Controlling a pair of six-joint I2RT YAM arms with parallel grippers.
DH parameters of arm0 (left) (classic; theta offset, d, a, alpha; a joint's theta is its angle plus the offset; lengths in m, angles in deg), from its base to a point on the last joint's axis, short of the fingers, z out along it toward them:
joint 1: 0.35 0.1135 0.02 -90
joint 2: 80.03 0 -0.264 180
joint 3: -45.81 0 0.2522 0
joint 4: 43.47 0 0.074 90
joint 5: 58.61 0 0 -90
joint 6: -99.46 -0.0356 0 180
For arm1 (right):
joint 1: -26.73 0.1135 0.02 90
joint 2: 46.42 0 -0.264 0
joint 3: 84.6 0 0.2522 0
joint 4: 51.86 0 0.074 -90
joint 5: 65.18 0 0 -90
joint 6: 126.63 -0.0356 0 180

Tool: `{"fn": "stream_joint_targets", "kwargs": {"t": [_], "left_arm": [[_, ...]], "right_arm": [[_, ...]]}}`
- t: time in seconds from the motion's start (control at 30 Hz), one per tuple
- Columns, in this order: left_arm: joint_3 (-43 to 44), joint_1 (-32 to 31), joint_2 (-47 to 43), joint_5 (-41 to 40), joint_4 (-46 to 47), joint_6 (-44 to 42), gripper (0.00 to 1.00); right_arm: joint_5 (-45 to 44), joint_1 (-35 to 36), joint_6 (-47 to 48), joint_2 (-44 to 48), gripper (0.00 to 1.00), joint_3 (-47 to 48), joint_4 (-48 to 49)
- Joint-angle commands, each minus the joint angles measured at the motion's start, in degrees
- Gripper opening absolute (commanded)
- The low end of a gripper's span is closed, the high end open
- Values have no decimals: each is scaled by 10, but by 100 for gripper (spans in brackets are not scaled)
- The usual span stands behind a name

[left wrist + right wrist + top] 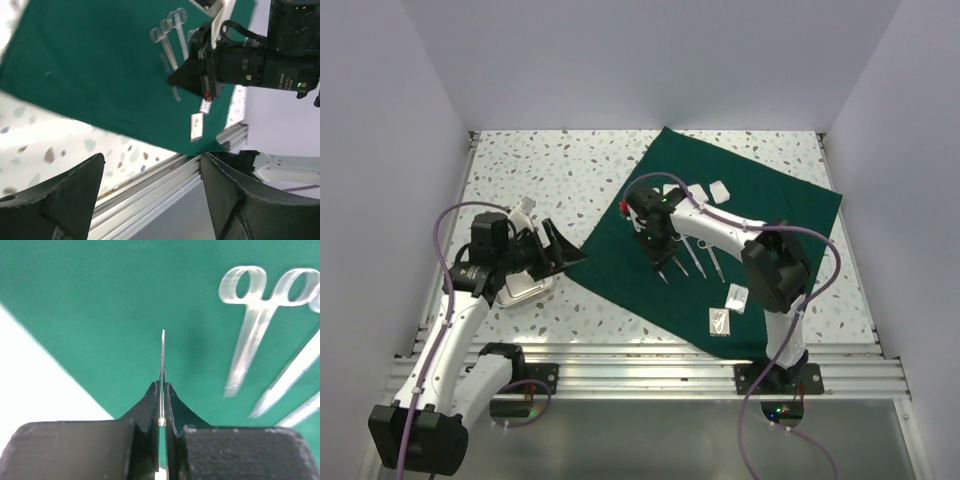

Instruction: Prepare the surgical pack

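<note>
The dark green cloth lies flat on the right half of the table. On it, silver forceps and scissors lie side by side, with white gauze squares behind them. My right gripper hovers over the cloth, shut on a thin steel instrument seen edge-on, its tip pointing past the fingers. Other ringed instruments lie to its right. My left gripper stands open and empty, raised above the small steel tray just left of the cloth's corner.
Two white packets lie on the cloth's near edge. An aluminium rail runs along the table's front. White walls enclose the table on three sides.
</note>
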Motion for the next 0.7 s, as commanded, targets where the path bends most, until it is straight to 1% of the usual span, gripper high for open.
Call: {"fn": "stream_joint_targets", "kwargs": {"t": [0.0,0.03,0.07,0.1,0.13,0.17,0.2,0.23,0.27,0.3,0.4,0.43,0.5,0.67], "left_arm": [[-20,1,-33,90,150,49,82],[-28,-1,-41,115,180,64,83],[-48,-4,-50,123,238,96,83],[-60,-6,-62,137,263,110,83],[-72,-7,-67,144,287,124,78],[-91,-10,-70,149,326,148,75],[-100,-14,-76,151,343,156,72],[-106,-18,-77,151,350,160,67],[-110,-22,-75,151,352,160,67],[-111,-24,-73,151,352,159,67],[-123,-29,-72,150,385,173,65],[-126,-30,-71,148,390,175,61],[-128,-32,-67,149,395,181,59],[-135,-34,-58,151,405,191,50]], "right_arm": [[221,-12,-44,103,0,38,-6],[290,-14,-54,117,0,30,17],[362,-14,-68,120,0,14,35],[457,-13,-107,125,0,1,90],[503,-13,-141,147,0,-45,135],[533,-13,-179,158,0,-69,190],[555,-13,-256,172,0,-91,290],[576,-13,-289,181,0,-118,334],[583,-13,-319,194,0,-126,370],[591,-13,-378,198,0,-134,440],[600,-12,-444,202,0,-154,514],[598,-12,-444,201,0,-151,512],[600,-12,-447,200,0,-150,515],[607,-11,-457,199,0,-156,515]]}}
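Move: The tweezers are already pinched in the right fingers, just clear of the green cloth; they are taken to the left gripper, about 19 cm left, 6 cm back and 14 cm above the right hand. From the left hand they lie some 19 cm right, 6 cm ahead and 14 cm below. The nearest ringed clamp is 3 cm right and 1 cm ahead of the right hand, the long scissors 7 cm right and 2 cm ahead. The metal tray is about 13 cm left and 6 cm ahead of the left hand. Up some 20 cm, left 13 cm and back about 8 cm, the right hand sweeps the tweezers to the left gripper, slowing at the end; its wrist rolls so that the downward fingers swing round to point left, grip kept shut. To meet it, the left hand rises and shifts right about 5 cm each, levels its fingers, and partly closes them around the tweezers' free end. ##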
